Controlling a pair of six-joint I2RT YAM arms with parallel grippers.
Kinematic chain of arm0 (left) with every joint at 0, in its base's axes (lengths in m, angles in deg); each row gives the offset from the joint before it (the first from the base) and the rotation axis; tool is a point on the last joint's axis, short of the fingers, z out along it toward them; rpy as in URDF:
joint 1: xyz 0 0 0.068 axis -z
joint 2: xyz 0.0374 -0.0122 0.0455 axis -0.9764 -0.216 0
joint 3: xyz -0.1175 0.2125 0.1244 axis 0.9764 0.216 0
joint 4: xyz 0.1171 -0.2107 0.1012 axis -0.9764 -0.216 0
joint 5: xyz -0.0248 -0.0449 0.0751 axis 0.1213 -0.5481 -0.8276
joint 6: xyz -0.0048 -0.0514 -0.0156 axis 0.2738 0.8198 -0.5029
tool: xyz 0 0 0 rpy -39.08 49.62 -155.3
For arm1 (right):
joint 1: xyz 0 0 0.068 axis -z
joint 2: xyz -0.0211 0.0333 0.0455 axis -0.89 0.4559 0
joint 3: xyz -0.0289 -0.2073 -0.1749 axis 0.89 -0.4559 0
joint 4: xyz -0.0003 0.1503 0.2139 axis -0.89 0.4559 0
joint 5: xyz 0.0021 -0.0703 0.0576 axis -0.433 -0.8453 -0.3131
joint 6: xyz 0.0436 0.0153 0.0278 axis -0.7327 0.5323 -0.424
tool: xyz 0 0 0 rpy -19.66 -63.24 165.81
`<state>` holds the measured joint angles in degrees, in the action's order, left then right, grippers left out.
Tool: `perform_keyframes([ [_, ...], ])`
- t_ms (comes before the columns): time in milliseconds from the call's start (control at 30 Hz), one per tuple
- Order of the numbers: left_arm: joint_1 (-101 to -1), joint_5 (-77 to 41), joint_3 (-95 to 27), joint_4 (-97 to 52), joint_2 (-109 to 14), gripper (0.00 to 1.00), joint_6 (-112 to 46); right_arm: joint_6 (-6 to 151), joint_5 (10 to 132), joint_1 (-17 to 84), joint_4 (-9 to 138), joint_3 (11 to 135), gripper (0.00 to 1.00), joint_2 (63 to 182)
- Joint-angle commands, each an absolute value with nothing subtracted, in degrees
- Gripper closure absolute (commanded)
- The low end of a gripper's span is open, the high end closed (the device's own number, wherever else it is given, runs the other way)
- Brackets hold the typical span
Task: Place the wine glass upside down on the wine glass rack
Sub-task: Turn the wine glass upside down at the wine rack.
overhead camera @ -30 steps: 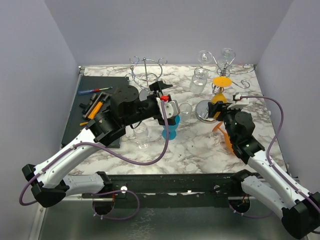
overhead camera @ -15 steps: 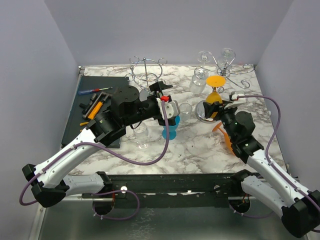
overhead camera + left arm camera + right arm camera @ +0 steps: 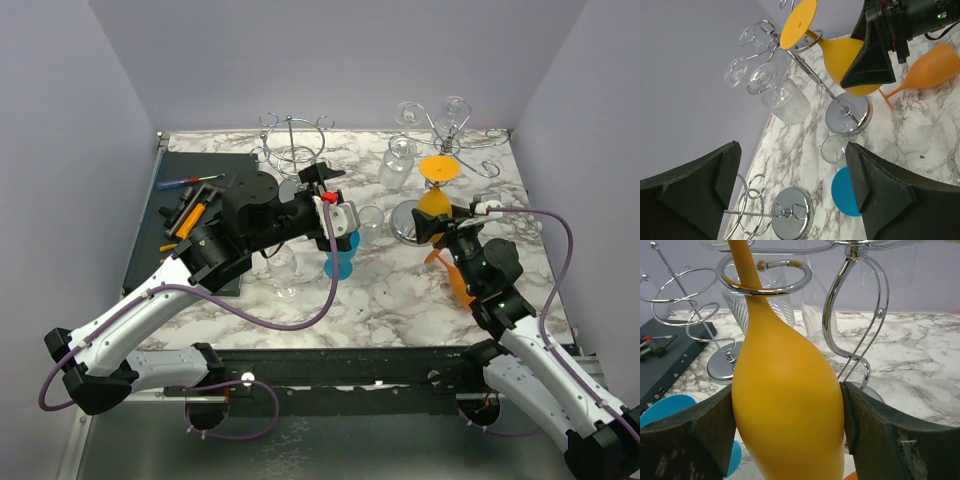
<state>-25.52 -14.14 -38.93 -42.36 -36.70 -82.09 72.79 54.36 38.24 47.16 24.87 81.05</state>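
The wine glass [image 3: 787, 390] is yellow-orange and hangs upside down, its foot [image 3: 440, 166] uppermost. Its stem passes through a chrome ring [image 3: 765, 277] of the wine glass rack [image 3: 408, 222]. My right gripper [image 3: 788, 430] is shut on the glass's bowl, one pad against each side. The left wrist view shows the same glass [image 3: 840, 52] with the right gripper [image 3: 870, 67] clamped on it. My left gripper [image 3: 790, 190] stands open and empty above the marble, left of the rack [image 3: 847, 112]; in the top view the left gripper [image 3: 332, 198] hovers mid-table.
A second orange glass [image 3: 452, 275] lies on its side by the right arm. A blue glass [image 3: 340, 262] and a clear tumbler [image 3: 370, 222] stand nearby, and a ribbed glass hangs upside down from the rack. A second chrome rack [image 3: 292, 140] is at the back. Tools lie on a dark mat [image 3: 190, 210].
The right arm's wrist has shifted slightly to the right and the held glass rocked a little on the ring. The left arm has not moved.
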Motion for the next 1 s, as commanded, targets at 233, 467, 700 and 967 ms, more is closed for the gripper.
perform_keyframes([
  [233,-25.2,-13.9,-38.9,-42.3,-36.9,0.07,-82.1,66.0,50.6,38.4,49.9,22.4,0.10,81.1],
  [467,-25.2,-15.1,-39.0,-42.3,-37.4,0.06,-82.2,62.9,50.7,38.4,53.5,22.9,0.00,80.7],
  [700,-25.2,-18.3,-39.1,-42.8,-38.7,0.06,-76.2,62.2,50.4,38.4,63.8,27.0,0.00,75.3],
  [967,-30.2,-24.9,-38.6,-47.9,-44.6,0.09,-62.4,58.6,55.5,38.4,75.8,31.6,0.00,72.5],
])
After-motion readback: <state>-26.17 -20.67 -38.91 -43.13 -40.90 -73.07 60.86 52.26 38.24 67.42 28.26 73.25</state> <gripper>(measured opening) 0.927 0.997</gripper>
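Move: The yellow wine glass is held upside down by its bowl in the right fingers. The rack ring around its stem sits some 7 cm above that hand, 2 cm ahead and 2 cm left. From the hand, the rack base is roughly 12 cm straight ahead and 24 cm down; the hanging clear glass about 14 cm ahead, 8 cm left, 4 cm up. From the left hand the yellow glass is about 19 cm right, 2 cm ahead and 12 cm below. The yellow glass, its stem still within the rack ring, is lowered a little and let go: the right hand sinks about 4 cm, tipping its fingers down some 10 degrees as they open wide off the bowl. It then backs straight away from the glass by about 3 cm, rising a couple of centimetres. Late on, the empty, open left hand starts down and forward about 4 cm, tilting down. ##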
